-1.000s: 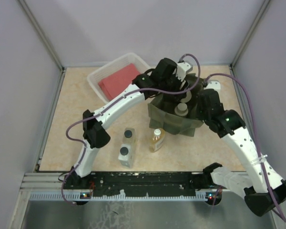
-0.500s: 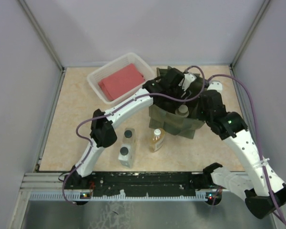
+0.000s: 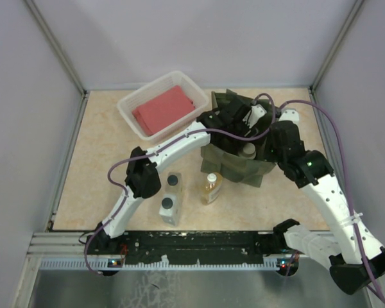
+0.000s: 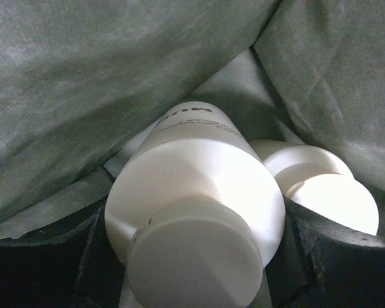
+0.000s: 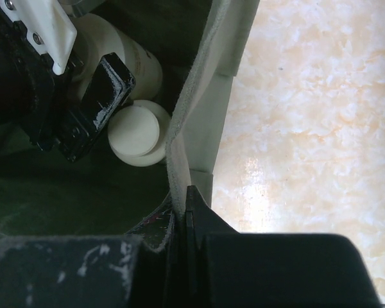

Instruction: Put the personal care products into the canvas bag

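Note:
The olive canvas bag point(image 3: 234, 163) stands open at the table's middle right. My left gripper point(image 3: 249, 127) reaches down into it and is shut on a cream bottle point(image 4: 192, 173), its wide round cap facing the wrist camera point(image 4: 194, 256). A second cream bottle point(image 4: 317, 189) lies in the bag right beside it, also showing in the right wrist view point(image 5: 138, 131). My right gripper point(image 5: 185, 208) is shut on the bag's right rim point(image 5: 192, 109) and holds it open. Two grey bottles point(image 3: 173, 183) point(image 3: 167, 208) and the amber bottle point(image 3: 210, 188) stand on the table in front of the bag.
A white plastic basket point(image 3: 129, 104) with a red cloth point(image 3: 163, 109) sits at the back left, close to the left arm's forearm. The enclosure's walls stand to the left, right and back.
My left gripper has moved down from above the bag's mouth into the bag, carrying the cream bottle. My right gripper has kept hold of the rim.

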Robot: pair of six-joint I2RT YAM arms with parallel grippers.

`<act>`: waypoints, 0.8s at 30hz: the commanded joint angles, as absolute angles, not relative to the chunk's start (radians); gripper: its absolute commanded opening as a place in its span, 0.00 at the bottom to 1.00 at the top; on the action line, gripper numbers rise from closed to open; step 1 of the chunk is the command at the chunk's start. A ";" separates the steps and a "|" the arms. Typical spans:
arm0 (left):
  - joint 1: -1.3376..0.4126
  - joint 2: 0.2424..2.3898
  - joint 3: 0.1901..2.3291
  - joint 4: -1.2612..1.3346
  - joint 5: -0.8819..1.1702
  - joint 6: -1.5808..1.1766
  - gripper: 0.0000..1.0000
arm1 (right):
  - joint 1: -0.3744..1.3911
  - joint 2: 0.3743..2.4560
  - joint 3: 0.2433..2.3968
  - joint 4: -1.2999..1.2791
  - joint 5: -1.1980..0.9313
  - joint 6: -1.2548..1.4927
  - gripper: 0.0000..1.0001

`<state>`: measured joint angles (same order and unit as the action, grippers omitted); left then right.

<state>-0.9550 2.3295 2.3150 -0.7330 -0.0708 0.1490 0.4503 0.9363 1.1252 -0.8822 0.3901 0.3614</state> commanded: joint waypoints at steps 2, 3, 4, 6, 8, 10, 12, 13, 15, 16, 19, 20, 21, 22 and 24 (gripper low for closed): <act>-0.996 2.309 2.328 -0.656 -0.016 0.169 0.57 | 0.454 0.937 1.143 -0.831 0.363 0.339 0.00; -0.999 2.297 2.317 -0.647 -0.008 0.165 0.66 | 0.454 0.937 1.142 -0.834 0.363 0.340 0.00; -0.999 2.285 2.301 -0.635 -0.001 0.159 0.73 | 0.454 0.936 1.142 -0.833 0.363 0.340 0.00; -0.999 2.267 2.286 -0.620 0.016 0.149 0.83 | 0.454 0.934 1.139 -0.833 0.366 0.341 0.00; -0.999 2.258 2.284 -0.617 0.029 0.142 0.97 | 0.454 0.934 1.137 -0.833 0.371 0.340 0.00; -0.999 2.253 2.284 -0.613 0.043 0.137 1.00 | 0.454 0.936 1.135 -0.833 0.373 0.341 0.00; -0.999 2.248 2.283 -0.610 0.059 0.131 1.00 | 0.454 0.936 1.132 -0.832 0.376 0.340 0.00; -0.999 2.241 2.284 -0.609 0.067 0.127 1.00 | 0.454 0.937 1.132 -0.831 0.376 0.340 0.00; -0.999 2.229 2.282 -0.607 0.084 0.118 1.00 | 0.454 0.940 1.133 -0.831 0.379 0.339 0.00; -0.999 2.220 2.282 -0.607 0.088 0.113 1.00 | 0.455 0.941 1.134 -0.832 0.381 0.339 0.00; -0.999 2.175 2.276 -0.614 0.072 0.107 1.00 | 0.454 0.945 1.134 -0.832 0.383 0.339 0.00; -0.999 2.159 2.272 -0.622 0.052 0.111 1.00 | 0.454 0.946 1.134 -0.830 0.382 0.340 0.00; -0.999 2.140 2.271 -0.634 0.022 0.114 1.00 | 0.454 0.946 1.131 -0.829 0.380 0.342 0.00; -0.998 2.121 2.267 -0.650 -0.013 0.119 1.00 | 0.454 0.947 1.131 -0.828 0.380 0.343 0.00; -0.996 2.076 2.250 -0.691 -0.099 0.133 1.00 | 0.454 0.949 1.128 -0.828 0.381 0.345 0.00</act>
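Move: The left hand grips a white bottle low inside the canvas bag. The bottle's middle is about 2 cm ahead, 2 cm to the right and 5 cm below the hand. The first bottle already in the bag stands some 7 cm straight back from the held one. The amber bottle, outside the bag, is roughly 17 cm back and 8 cm left of the left hand. From the right hand, the held bottle lies about 6 cm ahead, 6 cm left and 13 cm lower. Upward out of the bag, after barely stirring at first, the left hand spreads its fingers fully, lets go of the white bottle and climbs about 7 cm. It also draws some 3 cm back and 3 cm right, easing slightly left at the end, while the wrist tips about 10 degrees so the fingers point less steeply down. The right hand stays put, still pinching the bag's right rim. ##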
